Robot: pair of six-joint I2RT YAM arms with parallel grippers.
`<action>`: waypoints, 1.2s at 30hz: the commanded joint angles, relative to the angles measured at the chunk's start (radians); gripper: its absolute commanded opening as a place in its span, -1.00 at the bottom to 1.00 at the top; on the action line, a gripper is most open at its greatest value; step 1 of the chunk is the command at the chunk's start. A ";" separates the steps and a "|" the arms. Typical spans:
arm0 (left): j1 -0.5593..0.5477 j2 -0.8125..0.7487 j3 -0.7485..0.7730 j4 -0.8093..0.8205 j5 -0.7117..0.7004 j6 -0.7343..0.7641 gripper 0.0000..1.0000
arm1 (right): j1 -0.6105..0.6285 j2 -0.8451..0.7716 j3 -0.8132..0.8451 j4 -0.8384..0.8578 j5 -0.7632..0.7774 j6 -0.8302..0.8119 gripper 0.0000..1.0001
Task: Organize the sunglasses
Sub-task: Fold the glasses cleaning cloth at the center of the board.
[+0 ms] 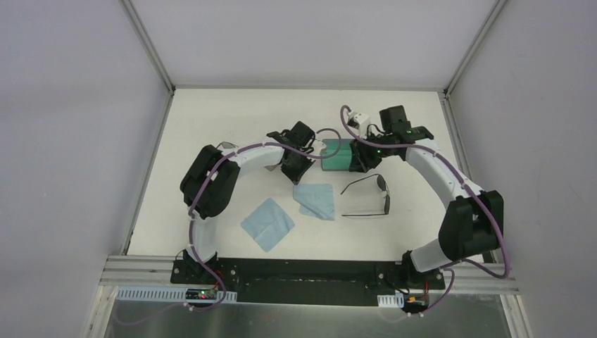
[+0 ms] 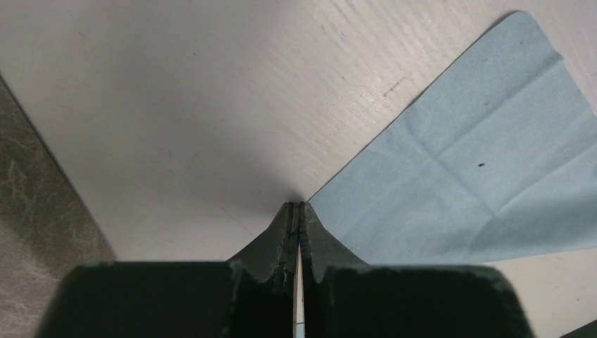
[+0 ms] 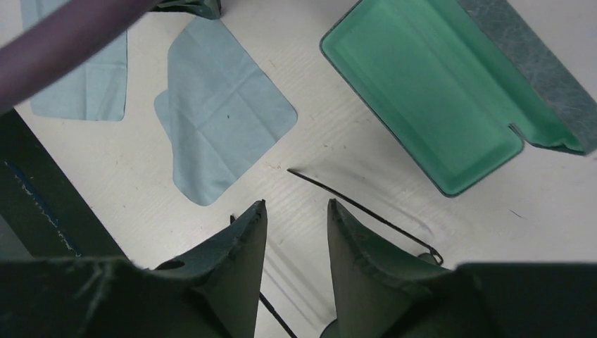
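Note:
One pair of black wire sunglasses (image 1: 382,186) lies unfolded on the white table, right of centre. My right gripper (image 3: 296,204) hovers part open, high over the right end of a green-lined case. In its wrist view, one thin temple (image 3: 366,213) runs past its right fingertip, and another crosses lower down between the fingers (image 3: 239,267). The open case lies just beyond the sunglasses. My left gripper (image 2: 299,205) is shut with its tips on the table at the corner of a light blue cloth (image 2: 479,162). Whether that corner is pinched does not show. From above, the left gripper (image 1: 296,169) sits left of the case (image 1: 336,160) and the right gripper (image 1: 362,162) over its right end.
A second light blue cloth (image 1: 267,224) lies nearer the arm bases, left of the first cloth (image 1: 315,201). A grey-brown textured surface (image 2: 35,211) fills the left edge of the left wrist view. White walls close in the table on three sides.

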 commanded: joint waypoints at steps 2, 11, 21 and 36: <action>0.009 -0.022 0.059 0.017 -0.047 0.002 -1.00 | 0.065 0.084 0.046 0.068 0.004 0.070 -0.22; 0.065 -0.054 0.039 0.009 0.073 -0.055 -0.70 | 0.104 0.211 0.027 0.132 0.009 0.220 -0.33; 0.240 -0.136 -0.132 0.158 0.469 -0.307 -0.30 | 0.201 0.286 -0.032 0.207 0.104 0.261 -0.23; 0.242 -0.211 -0.289 0.281 0.389 -0.372 -0.31 | 0.225 0.373 -0.012 0.252 0.198 0.357 -0.26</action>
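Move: The left fingers are shut on the far-left corner of the partly folded cleaning cloth, whose middle lies some 5 cm back and 6 cm right at about their height. From the open right hand, the cloth's middle is about 11 cm left, 6 cm back and 12 cm down. The green case is 9 cm ahead and 2 cm left of that hand, the sunglasses 4 cm back and 5 cm right, both some 12 cm below. Bring the right gripper, kept partly open, about 12 cm down and 6 cm left to the cloth's far-right corner, tipping its fingers back some 15 degrees. Meanwhile, raise the left gripper slightly forward, open it to let go of its corner, then draw it left and finally back, turning counter-clockwise with the fingers slanting rightward. ##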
